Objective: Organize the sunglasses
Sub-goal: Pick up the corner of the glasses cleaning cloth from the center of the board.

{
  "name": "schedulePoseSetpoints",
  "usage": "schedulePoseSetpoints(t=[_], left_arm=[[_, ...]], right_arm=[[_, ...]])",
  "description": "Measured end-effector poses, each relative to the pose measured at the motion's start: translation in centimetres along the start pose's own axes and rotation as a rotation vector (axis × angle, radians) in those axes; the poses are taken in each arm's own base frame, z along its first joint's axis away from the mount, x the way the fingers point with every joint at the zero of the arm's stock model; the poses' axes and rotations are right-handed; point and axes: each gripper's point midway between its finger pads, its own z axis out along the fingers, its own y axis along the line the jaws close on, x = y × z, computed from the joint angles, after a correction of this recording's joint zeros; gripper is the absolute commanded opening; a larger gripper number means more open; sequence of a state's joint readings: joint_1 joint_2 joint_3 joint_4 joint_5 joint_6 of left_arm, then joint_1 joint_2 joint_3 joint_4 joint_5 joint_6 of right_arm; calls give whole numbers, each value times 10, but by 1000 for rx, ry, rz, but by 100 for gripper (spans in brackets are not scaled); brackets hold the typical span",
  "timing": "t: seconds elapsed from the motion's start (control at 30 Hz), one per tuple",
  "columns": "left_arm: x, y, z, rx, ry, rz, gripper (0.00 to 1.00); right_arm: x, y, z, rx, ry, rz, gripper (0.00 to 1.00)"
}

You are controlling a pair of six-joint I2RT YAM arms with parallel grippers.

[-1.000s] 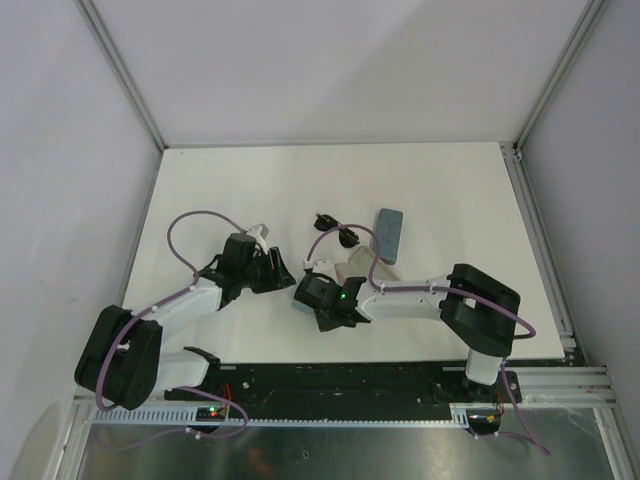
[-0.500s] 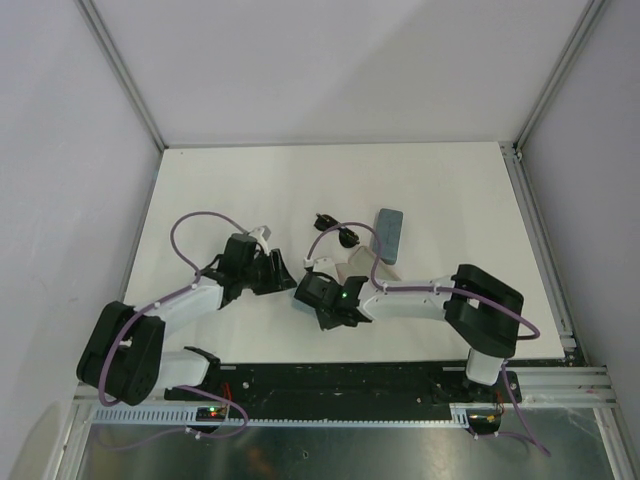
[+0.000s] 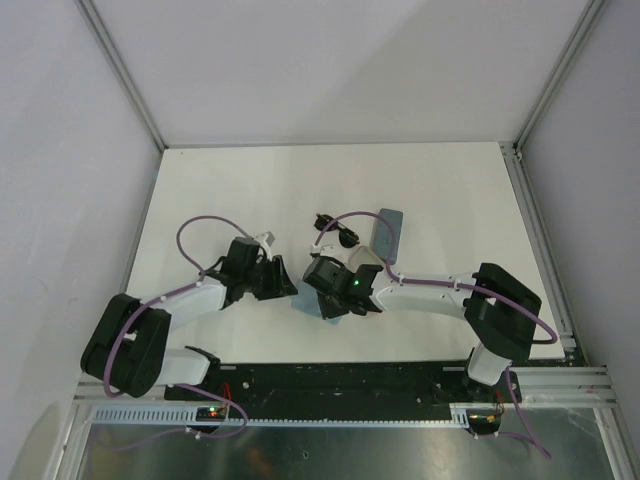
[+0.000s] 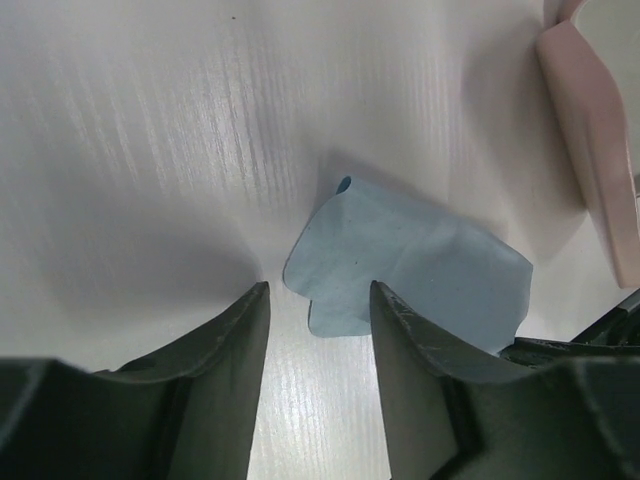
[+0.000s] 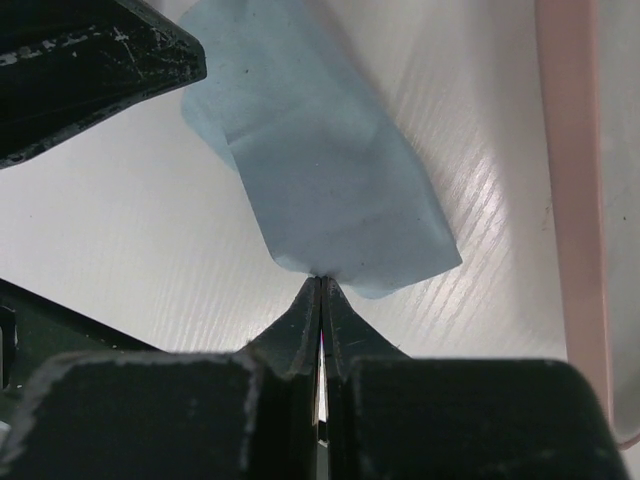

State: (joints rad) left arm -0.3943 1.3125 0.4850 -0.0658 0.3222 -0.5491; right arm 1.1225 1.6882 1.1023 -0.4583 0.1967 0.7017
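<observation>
The thin black wire-framed sunglasses lie at mid-table, beyond both grippers. The white-framed pair is not visible in any view. My right gripper is shut on the near edge of a light-blue cloth, which lies folded on the table. In the top view this gripper sits just right of the left one. My left gripper is open and empty, low over the table, with the same cloth just ahead of its fingertips. In the top view the left gripper points right towards the cloth.
A pink case lies right of the cloth, also in the right wrist view. A blue-grey case lies behind it, next to the black sunglasses. Grey walls enclose the white table.
My left gripper has moved slightly nearer, closing on the cloth. My right arm has swung its elbow right, and its wrist has shifted slightly towards the back.
</observation>
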Motion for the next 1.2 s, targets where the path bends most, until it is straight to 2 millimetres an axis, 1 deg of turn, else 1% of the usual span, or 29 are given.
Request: schedulePoseSetpoints(t=[0.23,0.33,0.47,0.57,0.73,0.87,1.07,1.2], left_arm=[[4,-2,7,11,17,9,33],[5,-5,11,20,27,16,21],[6,-5,14,17,38,20,8],[6,-3,14,12,39,24,1],[4,-3,14,2,35,25,0],[2,-6,9,1,29,27,0],[-17,-21,3,32,-14,37,0],[-26,-29,1,49,-32,40,0]], right_arm=[[1,1,0,-6,5,0,0],[1,1,0,-8,7,0,0],[1,1,0,-8,7,0,0],[1,1,0,-8,8,1,0],[0,-1,0,-6,8,0,0],[-4,-6,1,1,6,3,0],[-15,-20,4,21,0,23,0],[-25,-32,3,34,-9,38,0]])
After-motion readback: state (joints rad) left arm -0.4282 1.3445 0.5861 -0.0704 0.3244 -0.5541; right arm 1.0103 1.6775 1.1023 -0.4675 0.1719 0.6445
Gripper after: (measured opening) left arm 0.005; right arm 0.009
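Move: The cloth's left corner lies almost between my open left fingers, level ahead, about 1 cm to their right and 1 cm below. The open case's middle is roughly 3 cm ahead and 16 cm right of that hand. My right hand already pinches the cloth's other end. From it, the open case is about 8 cm ahead, 8 cm right and 3 cm lower, and the dark sunglasses some 17 cm ahead and 2 cm right. I ease my left hand about 1 cm right and down, shut its fingers on the cloth's left corner, then lift it some 3.5 cm while bearing forward and slightly right. My right hand holds its pinched end steady until the left has its grip, then carries it about 4 cm forward and right towards the open case, staying level. ##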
